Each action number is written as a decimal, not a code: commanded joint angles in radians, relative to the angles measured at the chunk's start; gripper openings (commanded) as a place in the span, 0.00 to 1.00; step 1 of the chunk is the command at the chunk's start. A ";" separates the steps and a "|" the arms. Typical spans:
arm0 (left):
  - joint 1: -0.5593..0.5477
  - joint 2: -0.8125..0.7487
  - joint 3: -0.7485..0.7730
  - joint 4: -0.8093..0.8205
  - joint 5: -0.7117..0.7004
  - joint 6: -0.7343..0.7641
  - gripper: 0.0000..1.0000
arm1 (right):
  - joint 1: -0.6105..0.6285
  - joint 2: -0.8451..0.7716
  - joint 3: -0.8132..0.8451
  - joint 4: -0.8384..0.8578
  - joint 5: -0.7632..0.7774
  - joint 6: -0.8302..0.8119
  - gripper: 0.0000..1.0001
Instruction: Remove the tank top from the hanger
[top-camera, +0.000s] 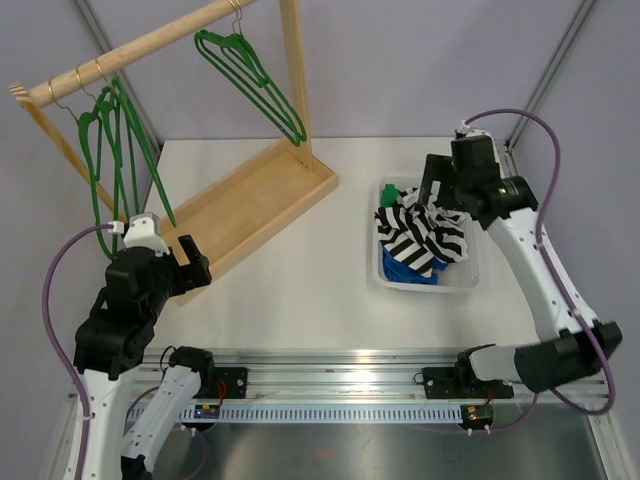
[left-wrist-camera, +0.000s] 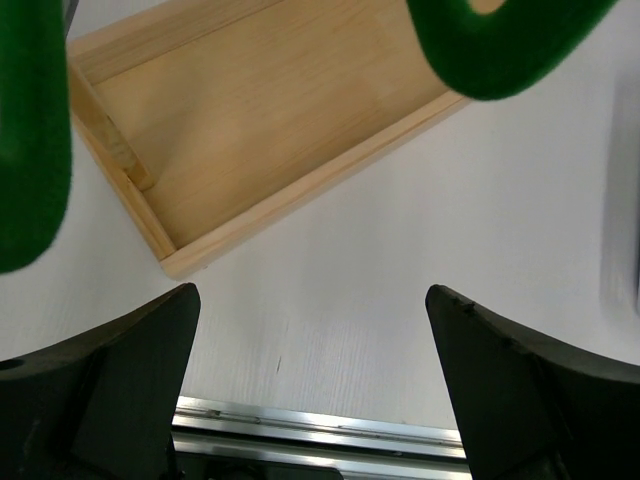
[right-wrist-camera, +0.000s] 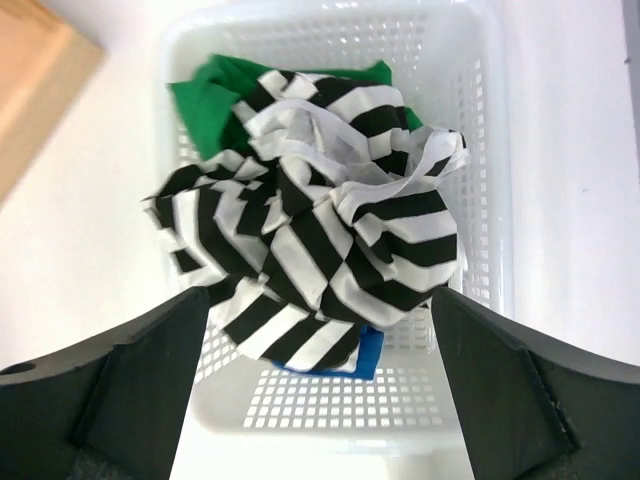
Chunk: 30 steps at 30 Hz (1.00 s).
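The black-and-white striped tank top (top-camera: 420, 232) (right-wrist-camera: 320, 230) lies crumpled in a white basket (top-camera: 428, 284) (right-wrist-camera: 330, 400), off any hanger. A few green hangers hang bare on the wooden rail (top-camera: 140, 45), and several more (top-camera: 115, 150) hang at its left end. My right gripper (top-camera: 435, 197) (right-wrist-camera: 320, 300) moves well above the striped pile, open, with nothing between its fingers. At the near left, by the rack's wooden base (top-camera: 255, 200) (left-wrist-camera: 270, 120), my left gripper (top-camera: 182, 264) (left-wrist-camera: 312, 300) is open and empty.
A green garment (right-wrist-camera: 215, 90) and a blue one (right-wrist-camera: 365, 350) lie under the striped top in the basket. Blurred green hanger parts (left-wrist-camera: 500, 50) hang close to the left wrist camera. A metal rail (top-camera: 330, 385) runs along the table's near edge.
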 joint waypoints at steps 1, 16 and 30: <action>-0.005 0.015 0.054 -0.004 -0.045 0.026 0.99 | 0.022 -0.169 0.000 -0.078 -0.064 -0.018 0.99; -0.136 -0.046 0.007 0.015 -0.223 0.062 0.99 | 0.025 -0.686 -0.164 -0.283 -0.050 -0.087 1.00; -0.136 -0.105 -0.008 0.032 -0.227 0.060 0.99 | 0.025 -0.774 -0.185 -0.275 0.005 -0.072 0.99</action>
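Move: The striped tank top lies crumpled in the white bin about 6 cm ahead of the open, empty right gripper, neither left nor right, and some 21 cm below it. The bin's middle is roughly 6 cm ahead and 2 cm right; the green top shows 15 cm ahead and 7 cm left, the blue one about 2 cm back and 3 cm left, all similarly low. From the left gripper the striped tank top is about 47 cm right, 22 cm ahead and 22 cm below. Leave the striped tank top in the bin and draw the right gripper back towards the base about 20 cm, rising some 6 cm and drifting 5 cm right, then hold there. Tip the fingers up around 15 degrees on the way and keep them wide open. Ease the open left gripper a couple of centimetres left and slightly back. ##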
